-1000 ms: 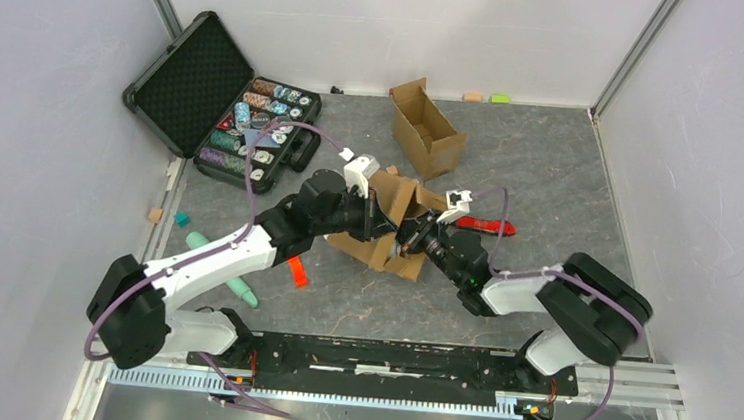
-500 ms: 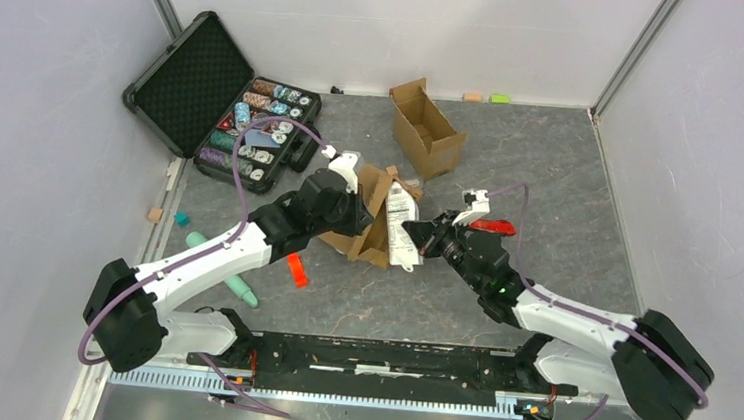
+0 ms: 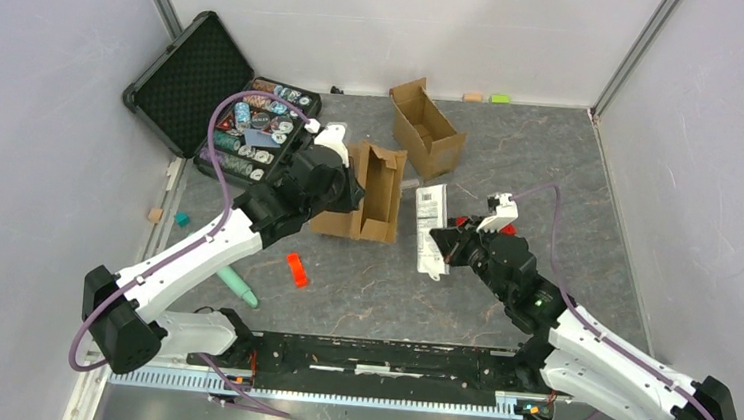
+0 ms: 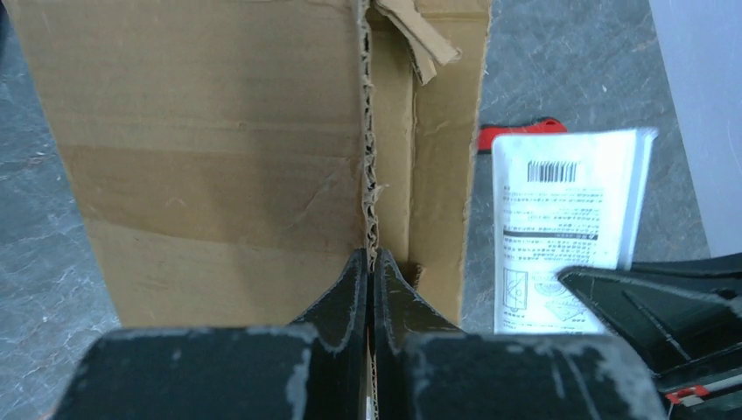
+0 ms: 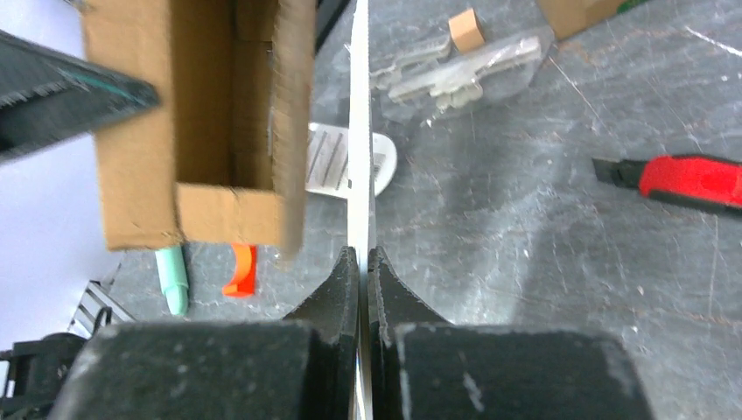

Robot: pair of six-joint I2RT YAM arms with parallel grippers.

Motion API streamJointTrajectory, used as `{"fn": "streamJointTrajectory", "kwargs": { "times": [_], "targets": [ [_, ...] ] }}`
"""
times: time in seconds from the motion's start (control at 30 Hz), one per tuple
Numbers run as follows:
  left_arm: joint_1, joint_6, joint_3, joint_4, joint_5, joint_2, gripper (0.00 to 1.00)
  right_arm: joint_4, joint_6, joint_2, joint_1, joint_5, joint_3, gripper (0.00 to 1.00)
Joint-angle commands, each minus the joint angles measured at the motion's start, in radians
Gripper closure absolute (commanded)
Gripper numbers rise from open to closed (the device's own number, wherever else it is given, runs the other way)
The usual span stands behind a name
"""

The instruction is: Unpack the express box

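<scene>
The express box [image 3: 382, 186] is a brown cardboard box held open above the middle of the table. My left gripper [image 3: 352, 200] is shut on the edge of one of its cardboard walls [image 4: 219, 157], the corrugated edge pinched between the jaws [image 4: 372, 258]. A flat white packet [image 3: 430, 227] with a barcode and printed text hangs outside the box to its right [image 4: 560, 219]. My right gripper [image 3: 442, 248] is shut on its right edge. In the right wrist view the packet [image 5: 360, 131] shows edge-on, running up from that gripper [image 5: 361, 254], with the box [image 5: 201, 114] to its left.
A second cardboard box [image 3: 426, 129] with raised flaps stands behind. An open black case [image 3: 254, 126] of chips lies at the back left. A red utility knife [image 5: 691, 179] lies right of the packet. An orange piece [image 3: 296, 269], a green marker [image 3: 237, 285] and clear plastic wrapping [image 5: 464, 70] lie around.
The white packet has come out of the box: my right gripper drew it right and toward the near edge, while my left gripper carried the box back and to the left.
</scene>
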Motion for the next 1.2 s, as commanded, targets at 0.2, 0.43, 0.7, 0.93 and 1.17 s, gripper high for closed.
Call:
{"fn": "streamJointTrajectory", "kwargs": {
  "times": [0.2, 0.43, 0.7, 0.93, 1.17],
  "targets": [
    [0.018, -0.037, 0.15, 0.078, 0.082, -0.042, 0.98, -0.012, -0.015, 0.033, 0.0, -0.113, -0.031, 0.61],
    [0.018, -0.137, 0.221, 0.222, 0.319, 0.071, 0.98, -0.239, -0.045, -0.064, -0.002, 0.102, 0.059, 0.19],
    [-0.004, -0.235, 0.445, 0.383, 0.529, 0.394, 0.98, -0.446, -0.04, -0.353, -0.001, 0.402, 0.137, 0.13],
    [-0.06, -0.295, 0.762, 0.411, 0.567, 0.72, 0.98, -0.522, -0.08, -0.367, -0.002, 0.457, 0.237, 0.02],
    [-0.098, -0.331, 1.006, 0.393, 0.573, 0.92, 0.98, -0.546, -0.12, -0.347, -0.002, 0.47, 0.288, 0.02]
  ]
}}
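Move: The left gripper is clamped on the torn-open box's wall; that box is bound for the free far-right table, roughly 29 cm right, 8 cm ahead and 21 cm below. On its way the empty carton stands about 20 cm ahead and 15 cm right. The right gripper holds the white packet, whose landing spot is some 5 cm back, 2 cm left and 14 cm below; the red cutter lies about 6 cm ahead and 12 cm right. Lower the right gripper about 5 cm, open it wide to let go of the white packet, then draw it up and some 12 cm right, turning clockwise. Meanwhile keep the left fingers shut on the box wall, lift the box about 10 cm, then swing it 27 cm right and a little forward, rolling its left side down and turning clockwise, each by about 30 degrees. ##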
